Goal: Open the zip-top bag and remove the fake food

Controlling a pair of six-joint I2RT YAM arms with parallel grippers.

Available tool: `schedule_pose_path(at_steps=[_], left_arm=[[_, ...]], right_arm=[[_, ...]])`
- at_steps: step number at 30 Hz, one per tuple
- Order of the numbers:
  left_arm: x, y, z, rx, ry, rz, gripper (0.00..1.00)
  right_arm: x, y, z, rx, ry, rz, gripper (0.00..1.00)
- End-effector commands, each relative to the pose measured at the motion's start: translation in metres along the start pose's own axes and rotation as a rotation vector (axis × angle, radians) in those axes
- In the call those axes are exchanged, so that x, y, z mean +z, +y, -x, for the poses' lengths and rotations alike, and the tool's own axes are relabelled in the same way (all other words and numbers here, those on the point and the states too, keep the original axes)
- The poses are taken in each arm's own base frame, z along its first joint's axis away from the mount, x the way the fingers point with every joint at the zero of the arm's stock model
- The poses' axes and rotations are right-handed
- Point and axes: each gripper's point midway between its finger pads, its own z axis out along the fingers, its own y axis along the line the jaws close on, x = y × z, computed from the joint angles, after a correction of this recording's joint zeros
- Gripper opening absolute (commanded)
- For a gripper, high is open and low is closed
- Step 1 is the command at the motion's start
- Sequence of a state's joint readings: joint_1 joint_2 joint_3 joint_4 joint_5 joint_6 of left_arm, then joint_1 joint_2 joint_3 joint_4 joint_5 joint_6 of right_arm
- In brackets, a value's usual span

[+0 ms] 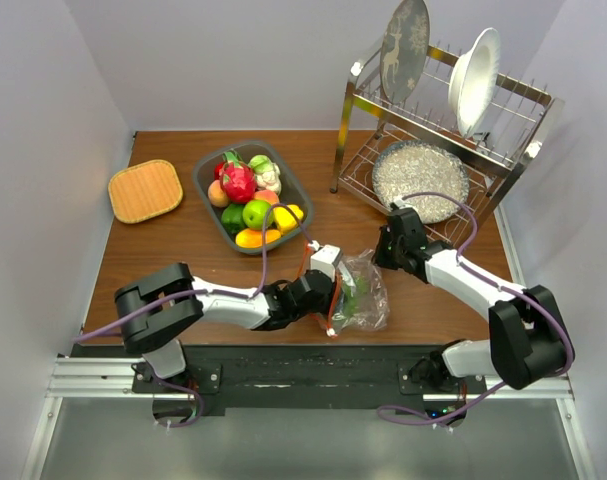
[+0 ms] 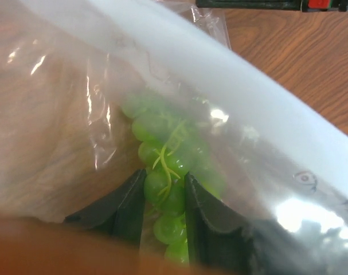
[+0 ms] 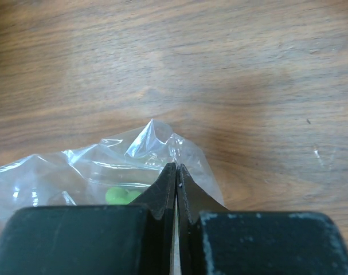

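The zip-top bag (image 1: 368, 290) lies crinkled on the wooden table between my two arms, its orange-red zip strip (image 1: 330, 322) on the left side. My left gripper (image 1: 335, 292) reaches into the bag. In the left wrist view the left gripper (image 2: 165, 176) is shut on the fake food, a bunch of green grapes (image 2: 165, 146), under the clear film (image 2: 248, 103). My right gripper (image 1: 385, 250) is shut on the bag's far right corner. In the right wrist view the right gripper (image 3: 176, 167) pinches the film (image 3: 99, 163), with a green piece (image 3: 121, 196) showing inside.
A grey basket (image 1: 211, 170) of toy fruit stands behind the bag. A woven mat (image 1: 145, 190) lies at the back left. A metal dish rack (image 1: 433, 130) with a plate, a bowl and a pan stands at the back right. The table's front edge is close below the bag.
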State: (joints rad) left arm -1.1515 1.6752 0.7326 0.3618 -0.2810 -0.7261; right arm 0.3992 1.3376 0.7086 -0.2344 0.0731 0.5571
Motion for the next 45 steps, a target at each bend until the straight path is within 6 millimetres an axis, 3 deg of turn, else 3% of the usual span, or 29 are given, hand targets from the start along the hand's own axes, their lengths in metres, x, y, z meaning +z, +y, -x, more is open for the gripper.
schedule_pose_path(at_steps=[1, 10, 21, 25, 29, 36, 45], left_arm=[[-0.011, -0.010, 0.030, -0.072, -0.095, -0.028, 0.35], [-0.025, -0.007, 0.054, -0.093, -0.165, 0.004, 0.34], [-0.040, 0.003, 0.066, -0.103, -0.205, 0.041, 0.34], [-0.045, 0.008, 0.073, -0.108, -0.227, 0.058, 0.34], [-0.050, 0.009, 0.078, -0.109, -0.240, 0.061, 0.34], [-0.070, 0.015, 0.087, -0.120, -0.272, 0.070, 0.34], [-0.098, 0.039, 0.102, -0.169, -0.340, 0.130, 0.34]], right_arm=[[-0.015, 0.000, 0.022, -0.027, -0.080, -0.021, 0.00], [-0.024, -0.016, 0.018, -0.051, -0.109, -0.073, 0.00], [-0.022, -0.036, 0.013, -0.079, -0.114, -0.163, 0.00], [-0.030, -0.031, 0.014, -0.113, -0.143, -0.180, 0.00], [-0.031, -0.044, 0.012, -0.116, -0.126, -0.262, 0.00], [-0.025, -0.048, 0.019, -0.070, -0.128, -0.329, 0.00], [-0.026, -0.053, 0.028, -0.054, -0.150, -0.381, 0.00]])
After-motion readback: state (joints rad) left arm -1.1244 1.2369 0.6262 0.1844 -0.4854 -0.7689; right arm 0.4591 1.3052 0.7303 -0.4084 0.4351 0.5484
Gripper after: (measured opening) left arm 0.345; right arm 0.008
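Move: The left hand, reaching through the orange-rimmed mouth of the bag, already grips the green grapes; the grey tub they are bound for has its middle about 20 cm ahead and 18 cm left, near hand height, and its yellow pepper lies some 15 cm ahead and 10 cm left. The bag mouth is roughly 1 cm back and 3 cm left. From the right hand, pinching the bag's far right corner, the grapes lie about 7 cm back, 6 cm left and slightly lower. Keeping its grip on the grapes, the left hand draws them out towards the bag mouth, climbing about 9 cm, almost straight up at first and then ever more to the left (about 7 cm in all) while it turns some 15 degrees, mostly counter-clockwise. The shut right fingers keep their pinch on the bag's corner and pull it the other way, about 5 cm to the right and a touch back, rising a couple of centimetres and sinking again as the wrist rolls its left side down by nearly 20 degrees. ##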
